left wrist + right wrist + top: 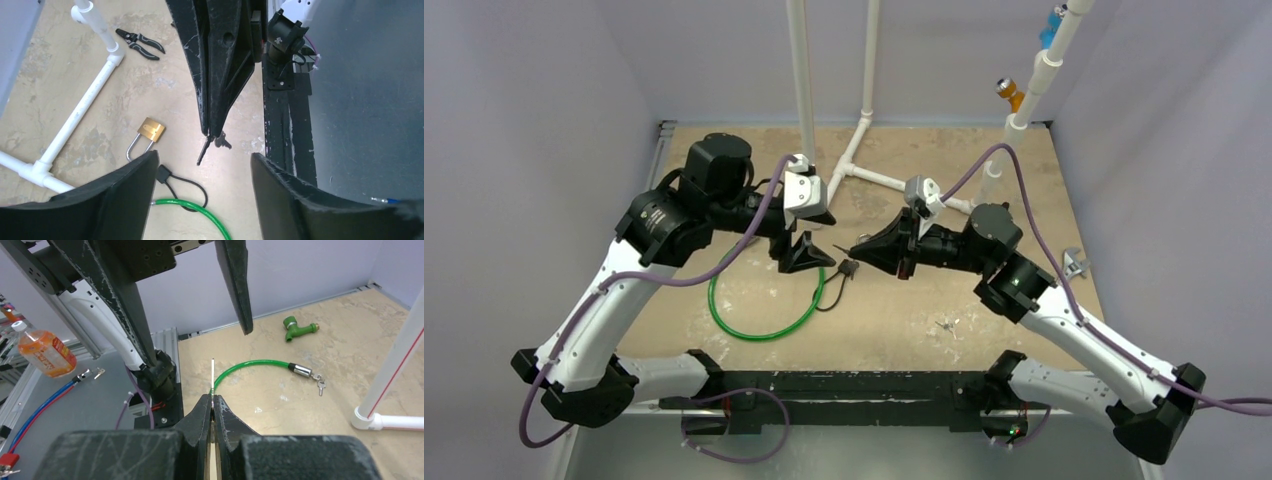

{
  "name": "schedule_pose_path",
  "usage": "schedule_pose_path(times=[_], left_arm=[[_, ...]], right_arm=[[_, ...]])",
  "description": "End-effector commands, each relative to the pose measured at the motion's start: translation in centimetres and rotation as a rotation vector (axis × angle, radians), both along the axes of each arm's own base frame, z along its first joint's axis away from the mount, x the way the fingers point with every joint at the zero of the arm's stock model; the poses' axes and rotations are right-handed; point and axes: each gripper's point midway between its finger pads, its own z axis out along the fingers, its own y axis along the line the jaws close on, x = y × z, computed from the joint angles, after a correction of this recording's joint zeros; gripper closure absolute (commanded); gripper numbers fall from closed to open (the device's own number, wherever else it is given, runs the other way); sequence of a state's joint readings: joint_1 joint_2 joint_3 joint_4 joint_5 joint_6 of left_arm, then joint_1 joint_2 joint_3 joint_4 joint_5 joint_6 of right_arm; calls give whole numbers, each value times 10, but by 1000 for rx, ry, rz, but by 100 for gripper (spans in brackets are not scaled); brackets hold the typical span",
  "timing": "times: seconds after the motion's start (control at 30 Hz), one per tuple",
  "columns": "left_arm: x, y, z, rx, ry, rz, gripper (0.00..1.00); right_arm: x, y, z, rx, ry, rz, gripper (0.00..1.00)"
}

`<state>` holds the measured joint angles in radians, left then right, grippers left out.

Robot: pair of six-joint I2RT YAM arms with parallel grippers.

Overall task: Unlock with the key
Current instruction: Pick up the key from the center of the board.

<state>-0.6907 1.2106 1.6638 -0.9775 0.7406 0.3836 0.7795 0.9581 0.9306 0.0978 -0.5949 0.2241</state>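
My right gripper (212, 132) is shut on the key (205, 150), whose dark blade sticks out past its tips. In the right wrist view the key (213, 374) shows edge-on as a thin line ahead of the right gripper (213, 399). The left gripper (205, 156) is open and holds nothing. It faces the right gripper (856, 250) tip to tip above the table. A brass padlock (150, 132) with a steel shackle lies flat on the table beside the left gripper's finger, outside the jaws. From above, the right gripper mostly hides the padlock.
A green cable (764, 322) loops on the table below the grippers, ending in a metal cap (301, 371) with small keys (320, 385). A black cord loop (182, 186) crosses it. Black pliers (141, 43), white PVC pipe (80, 107), a green tap fitting (299, 330) and a bottle (46, 352) lie around.
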Motion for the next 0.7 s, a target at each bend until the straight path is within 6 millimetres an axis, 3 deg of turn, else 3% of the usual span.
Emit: schedule_pose_path(times=[0.0,0.13,0.27,0.37,0.53,0.67], left_arm=[[-1,4,22,-51,-64,23,22],[11,6,5,-14,-59,51,8],[30,4,-28,62,-102,17,6],[40,-3,-40,87,-151,-42,5],[54,-20,-47,97,-183,-127,1],[78,-32,-85,173,-181,-171,0]], right_arm=[[0,-15,6,-3,-22,-69,100],[6,-28,-10,-64,36,-149,100],[17,-47,-29,-98,119,-282,100],[21,-61,-43,-106,171,-336,100],[28,-85,-45,-78,206,-435,100],[33,-104,-40,-51,219,-534,100]])
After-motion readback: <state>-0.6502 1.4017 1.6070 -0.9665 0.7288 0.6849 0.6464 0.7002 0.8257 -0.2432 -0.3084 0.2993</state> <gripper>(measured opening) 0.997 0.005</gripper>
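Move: From the left gripper, the padlock lies on the board about 16 cm ahead, 9 cm to the right and some 37 cm below. The black cable loop lies about 9 cm ahead and straight in line with the left gripper, and the green hose ring 8 cm ahead and 16 cm to its left, both at board height. From the right gripper, which already holds the key, the padlock is about 16 cm ahead, 6 cm to the right and 35 cm down. Spread the left gripper from half open to fully open, clear of the key, then lower it about 8 cm while reaching 6 cm forward and slightly right towards the padlock, tipping the fingers some 10 degrees further down. Keep the key pinched in the right gripper and draw that hand about 8 cm right, away from the left one, sinking 5 cm and a little forward, swinging its fingertips clockwise towards forward by about 25 degrees. ##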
